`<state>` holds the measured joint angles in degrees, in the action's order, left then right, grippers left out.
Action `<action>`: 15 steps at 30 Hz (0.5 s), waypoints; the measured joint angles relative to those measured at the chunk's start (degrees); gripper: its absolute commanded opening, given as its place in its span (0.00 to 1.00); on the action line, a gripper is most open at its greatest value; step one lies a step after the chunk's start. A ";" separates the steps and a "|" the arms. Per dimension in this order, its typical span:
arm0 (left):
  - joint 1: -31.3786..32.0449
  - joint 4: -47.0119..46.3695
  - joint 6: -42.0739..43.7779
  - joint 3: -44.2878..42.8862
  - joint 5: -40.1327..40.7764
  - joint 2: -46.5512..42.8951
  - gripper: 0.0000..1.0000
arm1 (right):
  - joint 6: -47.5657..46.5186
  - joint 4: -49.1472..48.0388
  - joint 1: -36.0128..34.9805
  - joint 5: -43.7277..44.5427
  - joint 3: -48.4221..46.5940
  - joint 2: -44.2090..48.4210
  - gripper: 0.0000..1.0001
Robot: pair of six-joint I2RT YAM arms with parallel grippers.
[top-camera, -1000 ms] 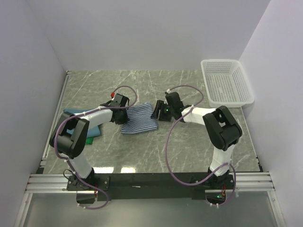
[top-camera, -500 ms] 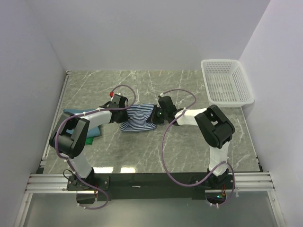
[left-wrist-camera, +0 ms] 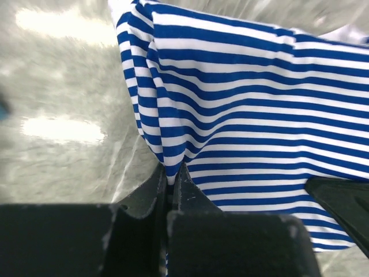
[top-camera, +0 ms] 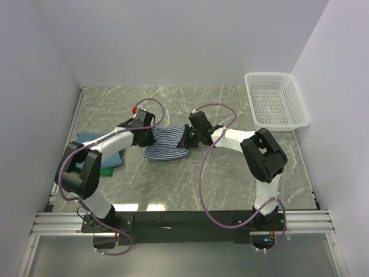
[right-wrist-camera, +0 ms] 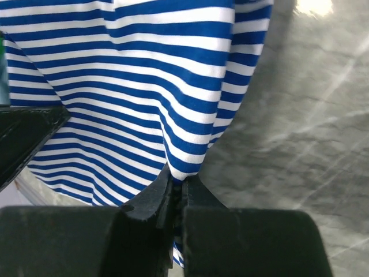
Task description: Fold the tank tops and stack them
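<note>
The navy-and-white striped tank top (top-camera: 164, 144) hangs bunched between my two grippers at the table's middle. My left gripper (top-camera: 149, 137) is shut on its left edge, and the left wrist view shows striped cloth (left-wrist-camera: 242, 104) pinched between the jaws of that gripper (left-wrist-camera: 173, 180). My right gripper (top-camera: 185, 138) is shut on the right edge, with a fold of stripes (right-wrist-camera: 144, 86) caught in the jaws of the right gripper (right-wrist-camera: 177, 180). A teal-blue tank top (top-camera: 86, 138) lies folded on a green one (top-camera: 110, 168) at the left, partly under my left arm.
A white mesh basket (top-camera: 275, 101) stands at the back right corner. Grey marble tabletop (top-camera: 173, 179) spreads in front of the cloth. White walls close in the left, back and right sides.
My right gripper moved left to the striped top's right edge and shut on it. The top has bunched narrower and shifted slightly left. My left gripper kept its hold.
</note>
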<state>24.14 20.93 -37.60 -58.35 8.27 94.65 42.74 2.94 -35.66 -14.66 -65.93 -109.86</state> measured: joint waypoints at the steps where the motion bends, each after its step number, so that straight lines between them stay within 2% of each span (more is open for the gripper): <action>1: 0.00 0.90 0.33 -0.72 0.46 -0.79 0.01 | -0.13 1.01 -0.13 0.00 -1.05 0.24 0.00; 10: -1.38 6.62 1.99 -4.04 4.39 -9.46 0.01 | -0.48 7.89 -2.10 0.11 -12.04 0.85 0.00; 15: -5.53 10.38 2.71 -3.56 6.99 -16.00 0.01 | -0.85 12.04 -6.23 0.20 -24.37 -1.51 0.00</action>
<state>18.61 31.31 -34.89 -61.91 15.27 78.65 41.89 14.98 -41.89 -14.46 -90.30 -111.37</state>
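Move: The striped tank top is stretched between the two closed grippers, its middle about 6 cm right of the left hand and 7 cm left of the right, level fore and aft and some 2 cm lower. It is bound for the blue tank top lying over the green one, whose middle is roughly 20 cm to the left of the left hand, 3 cm back and 4 cm below; from the right hand that pile is about 33 cm left and 3 cm back. The striped tank top, still pinched at both sides, is raised by the two hands together, nearly straight up at first and then swinging left towards the blue tank top. The left hand climbs about 10 cm, the right a little more and faster late on, and both tip their fingers slightly outward and forward, keeping their grip. ##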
